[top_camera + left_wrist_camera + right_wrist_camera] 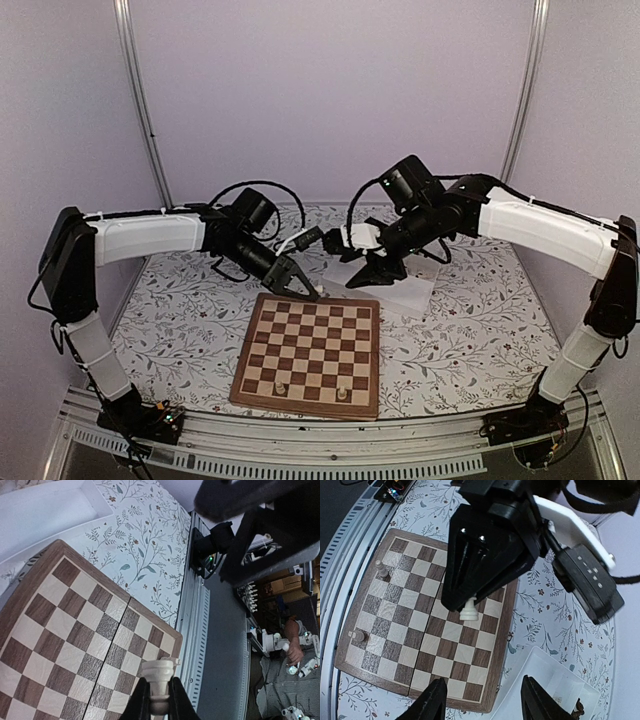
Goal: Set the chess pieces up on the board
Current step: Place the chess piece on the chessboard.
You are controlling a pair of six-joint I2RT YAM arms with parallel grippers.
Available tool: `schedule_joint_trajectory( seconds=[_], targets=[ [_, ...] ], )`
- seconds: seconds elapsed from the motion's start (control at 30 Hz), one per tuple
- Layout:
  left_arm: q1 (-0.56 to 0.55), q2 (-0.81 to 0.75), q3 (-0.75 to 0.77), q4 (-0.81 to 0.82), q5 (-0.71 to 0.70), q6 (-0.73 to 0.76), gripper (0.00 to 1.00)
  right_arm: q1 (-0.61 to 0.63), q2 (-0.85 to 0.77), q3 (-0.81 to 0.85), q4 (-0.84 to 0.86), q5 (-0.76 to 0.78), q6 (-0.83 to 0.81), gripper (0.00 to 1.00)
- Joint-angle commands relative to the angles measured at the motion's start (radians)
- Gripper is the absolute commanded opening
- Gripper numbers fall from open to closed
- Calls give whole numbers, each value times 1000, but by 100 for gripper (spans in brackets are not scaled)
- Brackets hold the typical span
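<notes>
The board [310,350] lies in the middle of the table, near the front. Two pale chess pieces [281,386] [342,393] stand in its nearest row; in the right wrist view they are the two pale pieces [381,570] [357,636]. My left gripper [300,287] hovers over the middle of the board's far edge, shut on a pale cream piece [160,677], seen from the right wrist as the hanging pale piece [469,611]. My right gripper [487,695] is open with nothing between its fingers, above the board's far edge and the tray.
A white plastic tray [415,290] sits behind the board's far right corner, under my right gripper [372,275]. A dark piece [579,707] shows in the tray [555,680]. A floral cloth [180,320] covers the table. A metal rail [300,440] runs along the front edge.
</notes>
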Motion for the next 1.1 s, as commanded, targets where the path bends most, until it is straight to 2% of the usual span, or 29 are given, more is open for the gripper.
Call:
schedule_joint_trajectory(
  seconds=[0.0, 0.47, 0.73, 0.83, 0.93, 1.07],
  targets=[
    [-25, 26, 50, -42, 68, 21, 0, 82, 49, 17, 17, 61, -33, 54],
    [-44, 53, 88, -51, 114, 20, 0, 144, 124, 30, 77, 118, 23, 49],
    [-62, 84, 106, -76, 114, 34, 0, 145, 139, 51, 86, 133, 51, 36],
    [-64, 94, 116, -94, 104, 43, 1, 145, 138, 54, 84, 151, 56, 28],
    [-66, 97, 118, -97, 101, 44, 4, 145, 136, 55, 83, 157, 58, 16],
    [-66, 85, 116, -97, 53, 38, 14, 146, 134, 49, 80, 164, 70, 12]
  ],
)
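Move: The light chess piece, held in the left fingertips, lies about 6 cm left of the open right gripper, level with it fore-and-aft and 6 cm lower; from the left hand point it sticks out some 2 cm right and 1 cm down. The board's middle is about 4 cm back, 9 cm left and 19 cm below the right hand. The nearer standing pawn lies some 16 cm back, 1 cm left and 17 cm down, and the white tray's middle about 24 cm ahead, 10 cm right and 19 cm down. The right hand sinks about 5 cm while going 4 cm left and 2 cm back, its open fingers coming around the chess piece that the left gripper offers over the board, and once there it holds nearly still and closes them until they pinch the piece. The left hand keeps its grip throughout and eases some 2 cm right and a little back, first rising slightly and then settling again, to present the piece. ##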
